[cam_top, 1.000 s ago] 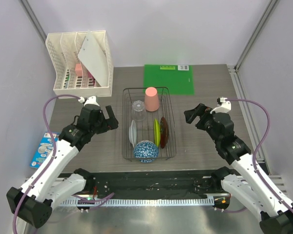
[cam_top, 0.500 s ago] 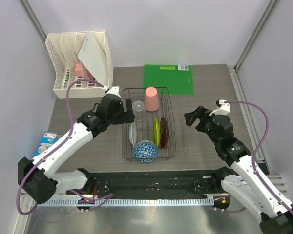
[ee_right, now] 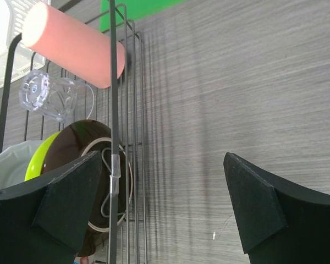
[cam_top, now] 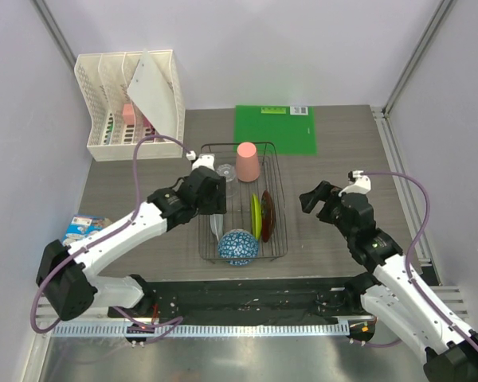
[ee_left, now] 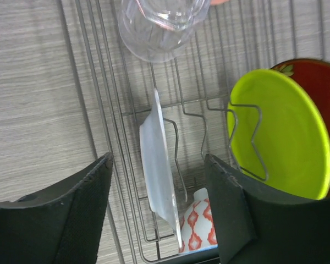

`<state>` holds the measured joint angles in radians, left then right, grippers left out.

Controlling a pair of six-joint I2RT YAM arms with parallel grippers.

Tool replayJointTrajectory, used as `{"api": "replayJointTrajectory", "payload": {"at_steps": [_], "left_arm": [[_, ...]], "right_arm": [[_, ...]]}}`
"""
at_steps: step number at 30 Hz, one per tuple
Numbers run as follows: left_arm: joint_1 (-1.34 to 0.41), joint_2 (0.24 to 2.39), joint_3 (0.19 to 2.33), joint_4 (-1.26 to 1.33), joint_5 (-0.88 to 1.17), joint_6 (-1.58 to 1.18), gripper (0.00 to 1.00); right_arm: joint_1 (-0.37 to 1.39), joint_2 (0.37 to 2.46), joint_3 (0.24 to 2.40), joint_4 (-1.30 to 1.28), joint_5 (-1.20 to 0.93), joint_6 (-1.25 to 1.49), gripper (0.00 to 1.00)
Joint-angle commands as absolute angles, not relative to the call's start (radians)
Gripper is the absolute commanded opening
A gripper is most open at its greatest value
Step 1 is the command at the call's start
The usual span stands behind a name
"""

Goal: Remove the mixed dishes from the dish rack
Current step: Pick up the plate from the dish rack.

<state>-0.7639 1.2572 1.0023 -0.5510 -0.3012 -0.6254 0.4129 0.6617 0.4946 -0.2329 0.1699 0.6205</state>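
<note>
The dark wire dish rack (cam_top: 237,146) holds a salmon-pink cup (cam_top: 248,161), a clear glass tumbler (cam_top: 225,177), a yellow-green plate (cam_top: 256,216), a dark red plate (cam_top: 267,215) and a blue-and-white bowl (cam_top: 238,247). My left gripper (cam_top: 215,200) hangs over the rack's left side. In the left wrist view its open jaws (ee_left: 159,212) straddle the upright white plate (ee_left: 157,165), with a gap on each side. Beyond the plate show the tumbler (ee_left: 159,27), the yellow-green plate (ee_left: 286,132) and the bowl (ee_left: 201,225). My right gripper (cam_top: 315,199) stands open and empty just right of the rack (ee_right: 114,110).
A white lattice organizer (cam_top: 131,103) with a leaning white board stands at the back left. A green mat (cam_top: 275,131) lies behind the rack. A blue packet (cam_top: 80,231) sits at the table's left edge. Bare grey table (ee_right: 236,110) lies right of the rack.
My left arm has swung right from beside the rack to over its left side, and its jaws have narrowed around the white plate. The right arm has come down slightly.
</note>
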Motion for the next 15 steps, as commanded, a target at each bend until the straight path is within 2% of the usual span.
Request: {"api": "replayJointTrajectory", "payload": {"at_steps": [1, 10, 15], "left_arm": [[-0.827, 1.301, 1.025, -0.546, -0.445, -0.658, 0.65], [-0.902, 1.379, 1.028, -0.58, -0.558, -0.727, 0.47], [-0.914, 1.425, 1.026, -0.6, -0.587, -0.758, 0.43]], "right_arm": [[0.417, 0.661, 0.482, -0.166, 0.163, 0.64, 0.97], [0.419, 0.695, 0.491, -0.161, 0.156, 0.637, 0.97], [0.417, 0.678, 0.477, -0.169, 0.164, 0.638, 0.96]]}}
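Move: The white plate stands on edge in the rack, its middle about 8 cm below the left hand and some 4 cm nearer the base, with no real offset sideways. The clear glass is about 5 cm ahead and 3 cm to the right of this hand. The green plate lies roughly 10 cm right and 4 cm back, and the blue bowl 12 cm back and 6 cm right. From the right hand, the white plate is some 24 cm left, 5 cm back and 9 cm below. The left hand sinks about 4 cm towards the upright white plate, easing roughly 1 cm back and 1 cm to the right, with its fingers still pointing forward and down and one on each side of the plate's upper rim. As it goes down, the wrist rolls some 10 degrees so that the hand's left side rises, and the fingers draw in from about two-thirds open to a little under half open, still with a gap around the rim and no grip on it yet. ##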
